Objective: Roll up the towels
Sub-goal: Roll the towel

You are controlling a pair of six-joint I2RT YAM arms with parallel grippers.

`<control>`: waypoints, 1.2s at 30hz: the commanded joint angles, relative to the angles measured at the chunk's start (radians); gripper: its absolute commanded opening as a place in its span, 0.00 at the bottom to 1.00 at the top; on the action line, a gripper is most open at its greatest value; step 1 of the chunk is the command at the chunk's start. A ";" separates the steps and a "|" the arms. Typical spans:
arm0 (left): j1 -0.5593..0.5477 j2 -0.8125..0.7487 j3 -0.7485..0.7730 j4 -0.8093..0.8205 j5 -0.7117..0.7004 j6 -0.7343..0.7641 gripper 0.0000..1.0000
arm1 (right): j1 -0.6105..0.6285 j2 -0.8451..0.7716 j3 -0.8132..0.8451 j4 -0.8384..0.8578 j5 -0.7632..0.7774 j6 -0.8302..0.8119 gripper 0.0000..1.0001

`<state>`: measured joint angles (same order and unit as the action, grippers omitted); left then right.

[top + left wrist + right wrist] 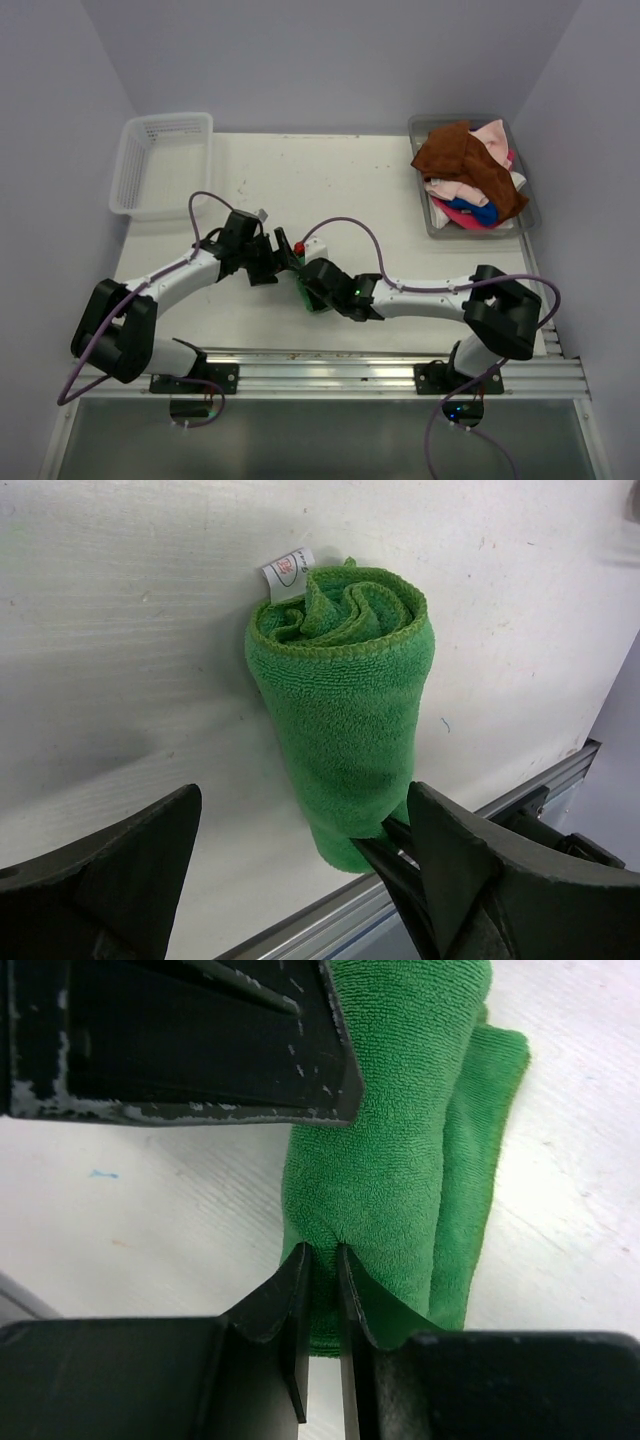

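Observation:
A bright green towel [345, 700], rolled into a tight cylinder with a white label at its far end, lies on the white table near the front edge [303, 295]. My left gripper [303, 790] is open, one finger on each side of the roll's near part without pressing it. My right gripper [320, 1252] is shut on a pinch of the green towel [400, 1160] at the roll's end; its thin fingers [400, 852] show under the roll in the left wrist view. More towels, rust brown [465, 160], pale pink [495, 135] and blue [470, 212], lie heaped at the back right.
The heap sits in a clear grey tray [425, 125] at the back right corner. A white mesh basket [160, 165] stands at the back left. An aluminium rail [380, 360] runs along the table's front edge, close to the roll. The left finger [200, 1040] fills the top of the right wrist view.

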<state>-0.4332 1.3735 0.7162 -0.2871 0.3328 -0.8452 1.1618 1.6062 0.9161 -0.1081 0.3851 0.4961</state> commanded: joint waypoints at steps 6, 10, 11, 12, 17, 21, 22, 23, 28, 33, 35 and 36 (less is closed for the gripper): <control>-0.001 -0.008 -0.020 0.052 0.043 0.008 0.88 | -0.106 -0.058 -0.114 0.237 -0.337 0.133 0.13; -0.002 0.016 -0.052 0.104 0.078 -0.003 0.86 | -0.157 -0.065 -0.169 0.344 -0.446 0.186 0.13; -0.002 0.022 -0.063 0.123 0.090 -0.008 0.86 | -0.165 -0.068 -0.178 0.360 -0.466 0.202 0.13; -0.002 0.024 -0.067 0.129 0.092 -0.011 0.86 | -0.177 -0.071 -0.184 0.373 -0.482 0.211 0.13; -0.002 0.029 -0.066 0.146 0.097 -0.009 0.86 | -0.206 -0.080 -0.215 0.455 -0.578 0.249 0.13; -0.002 0.036 -0.064 0.154 0.098 -0.009 0.84 | -0.218 -0.074 -0.230 0.508 -0.640 0.269 0.13; -0.002 0.038 -0.067 0.155 0.098 -0.009 0.83 | -0.218 -0.072 -0.232 0.518 -0.646 0.271 0.12; -0.002 0.042 -0.067 0.160 0.098 -0.009 0.79 | -0.218 -0.071 -0.233 0.524 -0.663 0.275 0.12; -0.002 0.050 -0.078 0.166 0.097 -0.011 0.62 | -0.226 -0.052 -0.243 0.535 -0.673 0.288 0.12; -0.002 0.061 -0.080 0.154 0.084 -0.009 0.52 | -0.223 -0.077 -0.221 0.425 -0.605 0.246 0.28; -0.002 0.062 -0.066 0.114 0.051 -0.006 0.51 | -0.194 -0.127 -0.177 0.271 -0.429 0.178 0.40; -0.004 0.062 -0.060 0.102 0.042 -0.005 0.50 | -0.142 -0.143 -0.152 0.216 -0.360 0.153 0.51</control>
<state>-0.4335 1.4300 0.6430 -0.1703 0.4099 -0.8543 0.9527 1.5406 0.6926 0.2821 -0.1654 0.7387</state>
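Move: The green towel roll runs roughly fore and aft; its middle is about 3 cm back, 4 cm to the right and 3 cm below the open left gripper. Its far end with the white tag is about 3 cm ahead, 3 cm right and 3 cm lower. From the right gripper, already pinching the nearer part of the roll, that middle is roughly 2 cm ahead, 1 cm left and 2 cm lower. Keep the right gripper's pinch on the towel roll and turn its wrist some 35 degrees, left side rising and fingers tipping downward, while easing a couple of centimetres left, up and back. Meanwhile sink the wide-open left gripper about 2 cm, slightly back and right, around the roll's far part and close to half open on it. Then start opening the right fingers and bring them a little down and right. ##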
